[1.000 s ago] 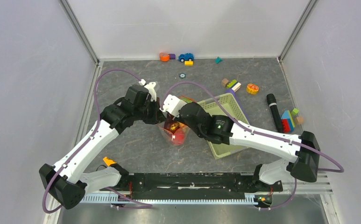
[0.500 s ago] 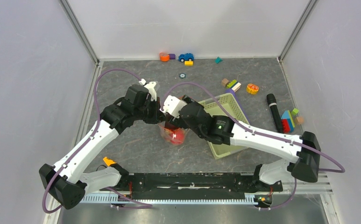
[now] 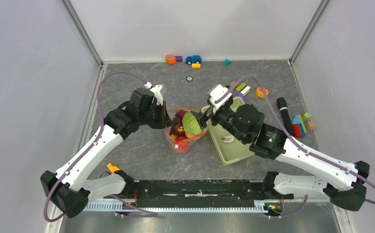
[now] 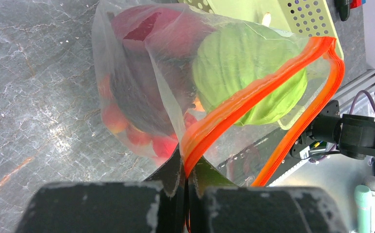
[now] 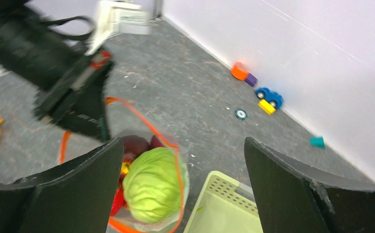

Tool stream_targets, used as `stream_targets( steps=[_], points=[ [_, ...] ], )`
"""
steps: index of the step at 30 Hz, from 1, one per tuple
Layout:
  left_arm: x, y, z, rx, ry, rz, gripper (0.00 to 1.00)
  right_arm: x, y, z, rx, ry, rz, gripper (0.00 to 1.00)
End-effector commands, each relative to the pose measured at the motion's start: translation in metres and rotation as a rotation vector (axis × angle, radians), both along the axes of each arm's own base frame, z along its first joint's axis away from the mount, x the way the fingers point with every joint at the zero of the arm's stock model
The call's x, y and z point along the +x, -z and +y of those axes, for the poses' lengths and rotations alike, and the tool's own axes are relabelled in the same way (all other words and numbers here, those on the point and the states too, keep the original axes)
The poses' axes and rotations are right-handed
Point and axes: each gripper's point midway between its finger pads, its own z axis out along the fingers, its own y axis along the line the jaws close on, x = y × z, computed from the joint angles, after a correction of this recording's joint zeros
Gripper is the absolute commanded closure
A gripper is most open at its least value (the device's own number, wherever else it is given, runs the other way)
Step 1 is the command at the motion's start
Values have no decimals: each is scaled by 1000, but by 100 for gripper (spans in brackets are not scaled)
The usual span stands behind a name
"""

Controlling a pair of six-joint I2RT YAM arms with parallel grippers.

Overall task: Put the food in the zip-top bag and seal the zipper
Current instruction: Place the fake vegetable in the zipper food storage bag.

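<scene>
The zip-top bag (image 3: 181,133) stands on the grey table, mouth up, with the green cabbage (image 3: 191,123) sitting in its mouth. Under the cabbage lie dark plums (image 4: 141,92) and red fruits (image 4: 162,145). My left gripper (image 3: 167,119) is shut on the bag's left rim, pinching the red-orange zipper (image 4: 263,87) between its jaws (image 4: 187,170). The mouth stays open in a loop. My right gripper (image 3: 207,118) hovers just right of the bag, open and with nothing in it. In the right wrist view its gripper (image 5: 183,145) frames the cabbage (image 5: 151,184) below. I cannot see the slider tab.
The pale green basket (image 3: 234,145) lies right of the bag, under my right arm. A toy car (image 3: 193,59) and blocks (image 3: 171,58) line the back wall. More blocks (image 3: 241,88), a black cylinder (image 3: 285,116) and a block stack (image 3: 301,124) lie at the right.
My right gripper has opened, left the cabbage in the bag's mouth and drawn back to the right, over the basket. The left gripper has kept its hold.
</scene>
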Motion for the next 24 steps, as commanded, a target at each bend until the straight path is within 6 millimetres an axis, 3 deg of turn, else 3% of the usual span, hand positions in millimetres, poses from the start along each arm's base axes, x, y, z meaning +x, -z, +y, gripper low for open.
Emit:
stream_targets(
  steps=[1,4,9,13,18,24],
  points=[
    [3,-13,-6,-27,47,-63,97,34,9,-41,110,228,139,2],
    [3,-12,-5,-23,44,-62,97,56,33,-69,139,351,248,2],
    [3,-14,-5,-24,41,-69,97,76,89,-100,83,532,441,2],
    [3,-14,-4,-23,40,-71,97,78,128,-109,49,597,551,2],
    [4,-13,-4,-22,39,-71,97,79,170,-139,42,735,656,2],
    [4,-14,-3,-21,37,-74,97,63,229,-142,-19,705,834,2]
  ],
)
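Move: The fake garlic, last thing in the basket, lies some 32 cm below the right hand, about 15 cm to its right and 3 cm ahead. The basket's middle is roughly 20 cm right and 3 cm ahead of this hand, 33 cm down. The cabbage in the bag's mouth sits about 24 cm below the hand, 4 cm ahead and 3 cm left. From the left hand the garlic is about 28 cm right, 2 cm ahead and 19 cm below. With fingers wide open and empty, the right hand swings away from the bag and cabbage to the right and forward, then plunges over the basket towards the garlic, ending roughly 20 cm lower and 15 cm farther right. On the way it turns about 40 degrees clockwise and tips down from nearly level, touching nothing yet, while the left hand stays still and keeps pinching the bag by its zipper edge. ##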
